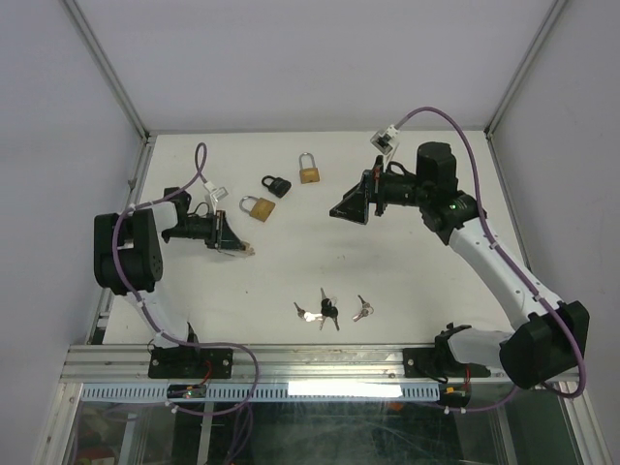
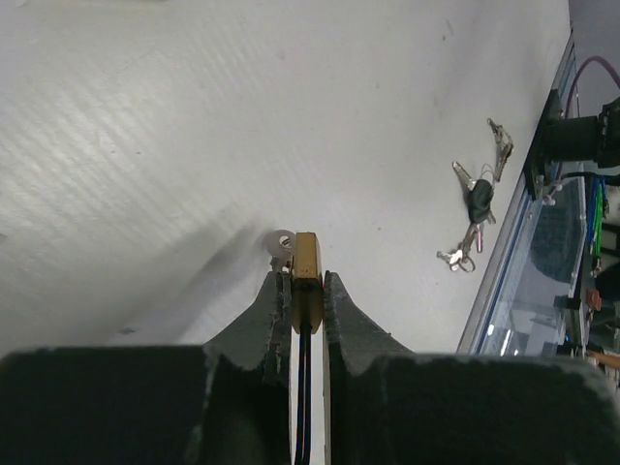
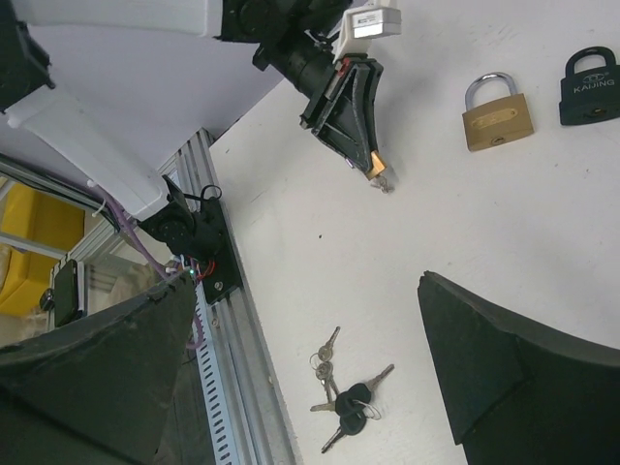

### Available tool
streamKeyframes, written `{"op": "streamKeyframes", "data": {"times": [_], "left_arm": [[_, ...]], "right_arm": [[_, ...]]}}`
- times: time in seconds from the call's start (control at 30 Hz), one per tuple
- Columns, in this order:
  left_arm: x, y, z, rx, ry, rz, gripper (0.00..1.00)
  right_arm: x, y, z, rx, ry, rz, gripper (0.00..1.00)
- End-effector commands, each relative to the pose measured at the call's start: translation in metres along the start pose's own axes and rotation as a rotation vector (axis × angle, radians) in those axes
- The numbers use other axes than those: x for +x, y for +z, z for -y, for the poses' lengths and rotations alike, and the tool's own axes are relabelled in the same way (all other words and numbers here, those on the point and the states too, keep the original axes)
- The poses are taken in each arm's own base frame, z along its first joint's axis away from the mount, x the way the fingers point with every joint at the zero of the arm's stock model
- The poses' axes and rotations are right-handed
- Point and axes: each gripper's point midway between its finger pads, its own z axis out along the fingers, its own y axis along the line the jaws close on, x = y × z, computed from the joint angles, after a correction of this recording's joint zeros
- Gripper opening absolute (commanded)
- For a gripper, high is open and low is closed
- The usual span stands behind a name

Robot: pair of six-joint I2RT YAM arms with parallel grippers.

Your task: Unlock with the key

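Observation:
My left gripper (image 1: 242, 248) (image 2: 306, 276) is shut on a small brass padlock (image 2: 307, 262), held edge-on between its pads just above the table. A silver key head (image 2: 279, 240) shows at the padlock's far end, on the left side. The right wrist view shows this same padlock (image 3: 378, 167) at the left gripper's tip. My right gripper (image 1: 354, 208) (image 3: 308, 291) hangs open and empty above the table's middle, well to the right of the held padlock. Loose keys (image 1: 320, 312) (image 3: 344, 397) (image 2: 477, 208) lie near the front edge.
A brass padlock (image 1: 257, 207) (image 3: 496, 116), a black padlock (image 1: 276, 185) (image 3: 588, 87) and another brass padlock (image 1: 309, 172) lie at the back. A separate small key bunch (image 1: 363, 310) lies right of the others. The aluminium frame rail (image 1: 320, 363) runs along the near edge.

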Motion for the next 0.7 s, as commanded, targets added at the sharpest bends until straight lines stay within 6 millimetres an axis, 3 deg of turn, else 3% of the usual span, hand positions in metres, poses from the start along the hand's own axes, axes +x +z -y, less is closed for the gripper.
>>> {"op": "streamKeyframes", "data": {"times": [0.0,0.27,0.47,0.57,0.67], "left_arm": [[-0.008,-0.007,-0.008,0.067,0.131,-0.020,0.00],[0.005,0.001,-0.051,-0.003,0.014,-0.052,0.00],[0.015,-0.002,-0.073,-0.072,-0.031,-0.083,0.59],[0.012,-0.011,-0.078,-0.108,-0.019,-0.074,0.94],[0.001,-0.024,-0.088,-0.166,-0.011,-0.047,0.99]], "right_arm": [[-0.007,-0.007,-0.011,-0.010,-0.067,0.034,1.00],[-0.016,-0.006,-0.016,-0.019,-0.076,0.046,1.00],[-0.020,0.000,-0.014,-0.031,-0.072,0.037,1.00],[-0.021,0.002,-0.013,-0.030,-0.075,0.038,1.00],[-0.023,0.005,-0.004,0.015,-0.063,0.042,1.00]]}}
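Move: The left hand, shut on the small brass padlock with its key in, aims at the bare table some 4 cm below and about 1 cm to its left. The large brass padlock lies roughly 9 cm ahead and 5 cm right of this hand, the black padlock about 15 cm ahead and 9 cm right. From the right hand, open and empty, that spot is about 23 cm left, 2 cm ahead and 28 cm below. The left hand sinks about 3 cm to the table, opens wide to free the small padlock, then rises 2 cm. ##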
